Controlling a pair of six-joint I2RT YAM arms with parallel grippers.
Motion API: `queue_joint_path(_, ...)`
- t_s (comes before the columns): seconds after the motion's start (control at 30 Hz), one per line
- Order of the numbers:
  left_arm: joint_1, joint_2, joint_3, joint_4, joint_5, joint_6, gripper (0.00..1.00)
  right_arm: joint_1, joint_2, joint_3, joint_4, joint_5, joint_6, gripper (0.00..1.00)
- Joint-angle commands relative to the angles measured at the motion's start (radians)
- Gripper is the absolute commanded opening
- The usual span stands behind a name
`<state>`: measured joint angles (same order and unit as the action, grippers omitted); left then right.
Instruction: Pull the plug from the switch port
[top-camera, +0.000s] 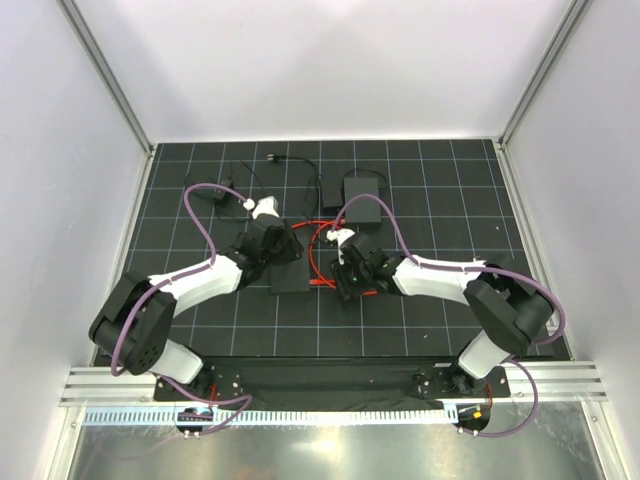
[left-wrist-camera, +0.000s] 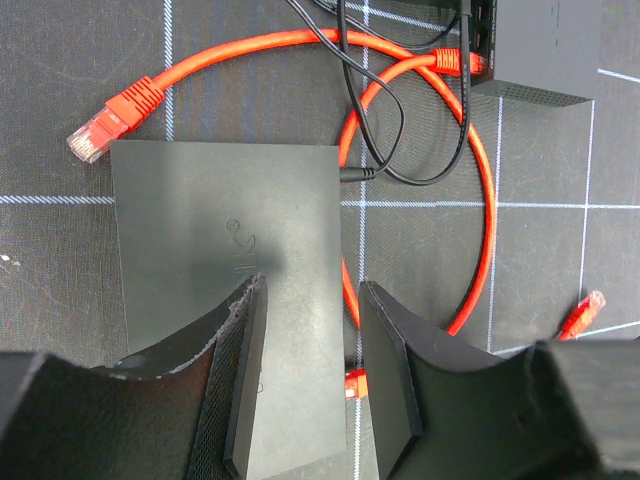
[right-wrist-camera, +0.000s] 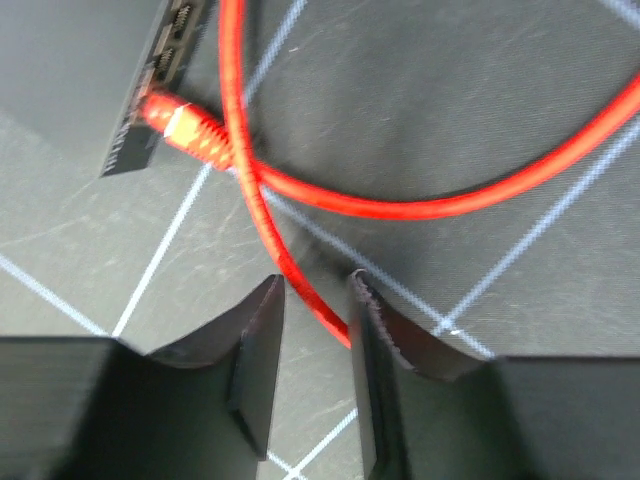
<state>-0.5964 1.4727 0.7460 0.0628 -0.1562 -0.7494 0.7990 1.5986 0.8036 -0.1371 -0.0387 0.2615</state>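
Note:
The switch (top-camera: 290, 275) is a flat dark grey box (left-wrist-camera: 230, 240) on the gridded mat. A red plug (right-wrist-camera: 185, 125) sits in a port on its edge, and in the left wrist view it shows as a red stub (left-wrist-camera: 355, 383) at the box's right side. My left gripper (left-wrist-camera: 312, 290) (top-camera: 272, 243) is open, with one finger over the box top and the other just past its right edge, the plug low between them. My right gripper (right-wrist-camera: 315, 283) (top-camera: 345, 280) is open, and another red cable (right-wrist-camera: 300, 285), crossing over the plug's own, runs through the gap between its fingers.
A second black box (left-wrist-camera: 545, 40) (top-camera: 362, 187) lies beyond, with another red plug (left-wrist-camera: 455, 62) in it. A thin black cable (left-wrist-camera: 400, 175) crosses the red loop (left-wrist-camera: 485, 200). Loose red connectors lie at the left (left-wrist-camera: 105, 122) and right (left-wrist-camera: 582, 315). White walls enclose the mat.

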Motion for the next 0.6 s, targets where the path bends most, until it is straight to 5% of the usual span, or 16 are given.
queue_joint_path(0.0, -0.005, 0.006, 0.029, 0.042, 0.0, 0.021, 0.46, 0.008, 0.004, 0.04, 0.007, 0.115, -0.016, 0.36)
queue_joint_path(0.13, -0.005, 0.011, 0.03, 0.042, 0.0, 0.021, 0.46, 0.006, -0.031, 0.037, 0.001, 0.242, -0.001, 0.1)
queue_joint_path(0.23, -0.005, 0.012, 0.032, 0.042, 0.001, 0.021, 0.46, 0.008, -0.054, 0.045, 0.004, 0.29, 0.001, 0.01)
queue_joint_path(0.57, -0.005, 0.012, 0.033, 0.042, 0.004, 0.021, 0.46, -0.033, 0.096, 0.291, -0.099, 0.58, -0.125, 0.01)
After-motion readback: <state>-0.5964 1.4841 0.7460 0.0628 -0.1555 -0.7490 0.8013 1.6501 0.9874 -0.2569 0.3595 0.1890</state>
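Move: A loose red cable strand lies practically at the right hand's fingertips, between the open fingers and about 1 cm below. The plug in the switch port is about 3 cm ahead and 6 cm left of this hand; the switch's middle is some 7 cm ahead and 11 cm left. The strand's free end is roughly 2 cm ahead and 12 cm right. From the left hand, the strand to be pinched lies about 8 cm back, 9 cm right and 7 cm lower. Forward and to the right, low over the table, the right hand eases a couple of centimetres as its fingers close and pinch the loose red strand. It then speeds up, still mostly forward, and climbs away from the plug, about 7 cm forward, 3.5 cm up and 3 cm right in all. The wrist tips the fingers outward and turns a little clockwise. ##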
